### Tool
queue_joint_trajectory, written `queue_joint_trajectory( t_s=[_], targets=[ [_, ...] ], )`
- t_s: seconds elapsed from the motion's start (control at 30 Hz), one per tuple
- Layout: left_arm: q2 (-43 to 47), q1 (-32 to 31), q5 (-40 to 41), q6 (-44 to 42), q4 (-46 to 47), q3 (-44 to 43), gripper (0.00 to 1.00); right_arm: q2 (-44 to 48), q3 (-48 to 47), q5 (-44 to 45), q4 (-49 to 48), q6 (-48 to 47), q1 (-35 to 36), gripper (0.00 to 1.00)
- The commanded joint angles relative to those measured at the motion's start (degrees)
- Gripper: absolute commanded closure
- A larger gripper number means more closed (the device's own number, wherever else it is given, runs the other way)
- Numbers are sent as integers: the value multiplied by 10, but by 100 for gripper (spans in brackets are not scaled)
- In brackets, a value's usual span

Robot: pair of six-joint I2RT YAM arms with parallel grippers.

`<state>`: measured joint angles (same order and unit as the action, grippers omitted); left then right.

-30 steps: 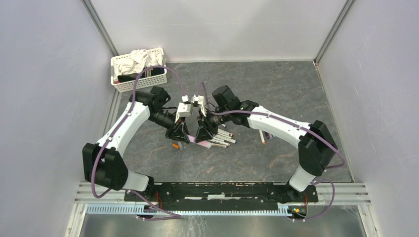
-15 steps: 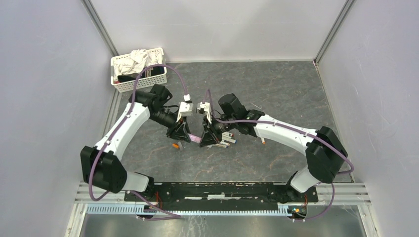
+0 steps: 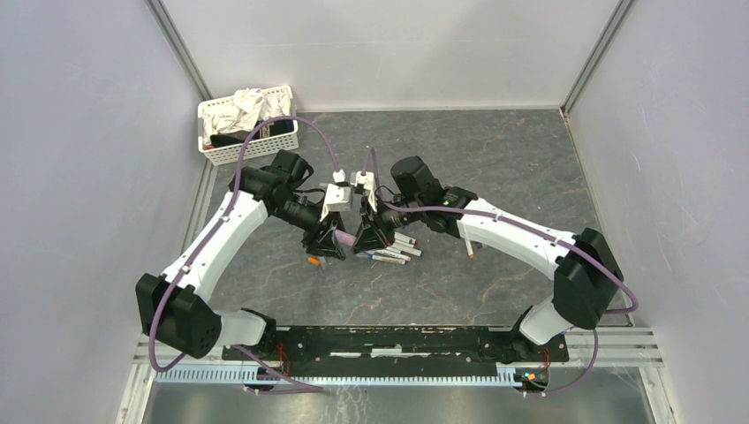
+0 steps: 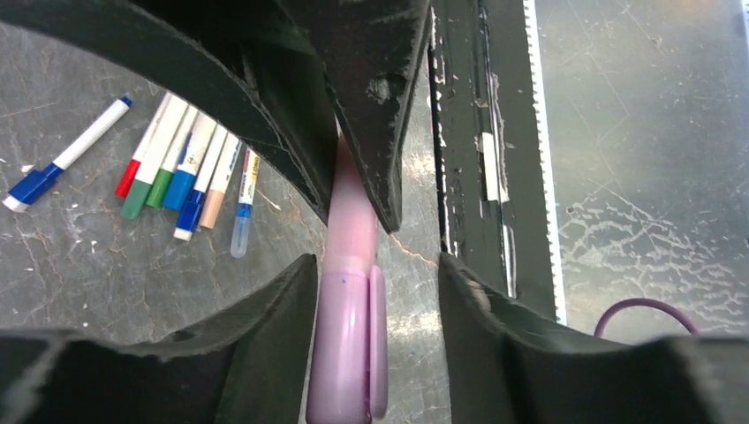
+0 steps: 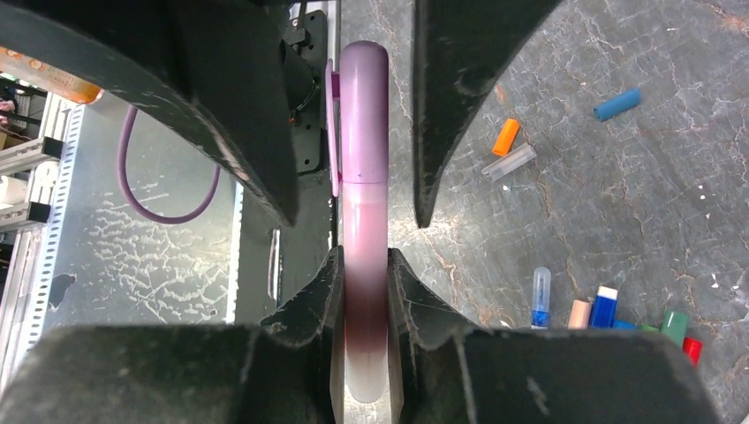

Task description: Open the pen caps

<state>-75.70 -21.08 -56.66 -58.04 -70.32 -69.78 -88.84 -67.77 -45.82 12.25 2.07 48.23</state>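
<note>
A pink pen [image 5: 364, 238] with a purple cap [image 4: 346, 344] hangs level between my two grippers above the table. The right gripper [image 5: 364, 256] is shut on the pink barrel. The left gripper [image 4: 375, 265] is open around the purple cap [image 5: 362, 97], which sits on the pen; its left finger [image 4: 265, 336] stands clear of the cap and the right finger stands apart too. In the top view the left gripper [image 3: 327, 243] and the right gripper [image 3: 371, 240] face each other tip to tip. Loose orange [image 5: 505, 137], blue [image 5: 616, 104] and clear [image 5: 510, 162] caps lie on the table.
A row of capped pens [image 4: 177, 168] lies on the dark table beside a lone blue-capped pen [image 4: 62, 159]. One more pen [image 3: 468, 247] lies to the right. A white basket [image 3: 250, 124] with crumpled cloth stands at the back left. The rail [image 3: 397, 343] runs along the near edge.
The left gripper has opened off the purple cap. The right gripper has closed tighter on the barrel. Both wrists have shifted slightly with the pen.
</note>
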Motion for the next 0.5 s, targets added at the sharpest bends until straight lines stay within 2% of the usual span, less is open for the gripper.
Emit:
queue_joint_trajectory(
  t_s=[0.0, 0.13, 0.3, 0.47],
  targets=[
    [-8, -7, 10, 34, 27, -1, 47, -7, -43, 3, 35, -36, 2, 100],
    [-10, -8, 22, 33, 26, -6, 75, -15, -49, 18, 67, -57, 2, 100],
    [-12, -8, 68, 14, 12, -13, 97, -3, -35, 45, 89, -74, 2, 100],
    [-21, 0, 109, -21, -25, -29, 98, 34, 24, 87, 99, -87, 0, 100]
  ],
)
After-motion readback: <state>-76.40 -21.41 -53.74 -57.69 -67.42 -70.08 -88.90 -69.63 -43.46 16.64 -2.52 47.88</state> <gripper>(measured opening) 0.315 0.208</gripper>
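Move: The pink pen's cap is already between the left hand's open fingers, about 1 cm ahead of their midpoint and otherwise level with it; from the right hand, which grips the barrel, the cap lies roughly 6 cm to the left. On the table some 17 cm below the left hand, the orange cap is about 3 cm ahead and 6 cm left, the clear cap 3 cm ahead and 4 cm left, and the row of pens 6 cm ahead and 11 cm right. Forward by about 1.5 cm the left hand eases onto the pink pen's cap, its fingers closing from well open until they pinch the cap from both sides, with next to no wrist turn. The right hand keeps its closed grip on the barrel and drifts about 1 cm forward and to its right. ##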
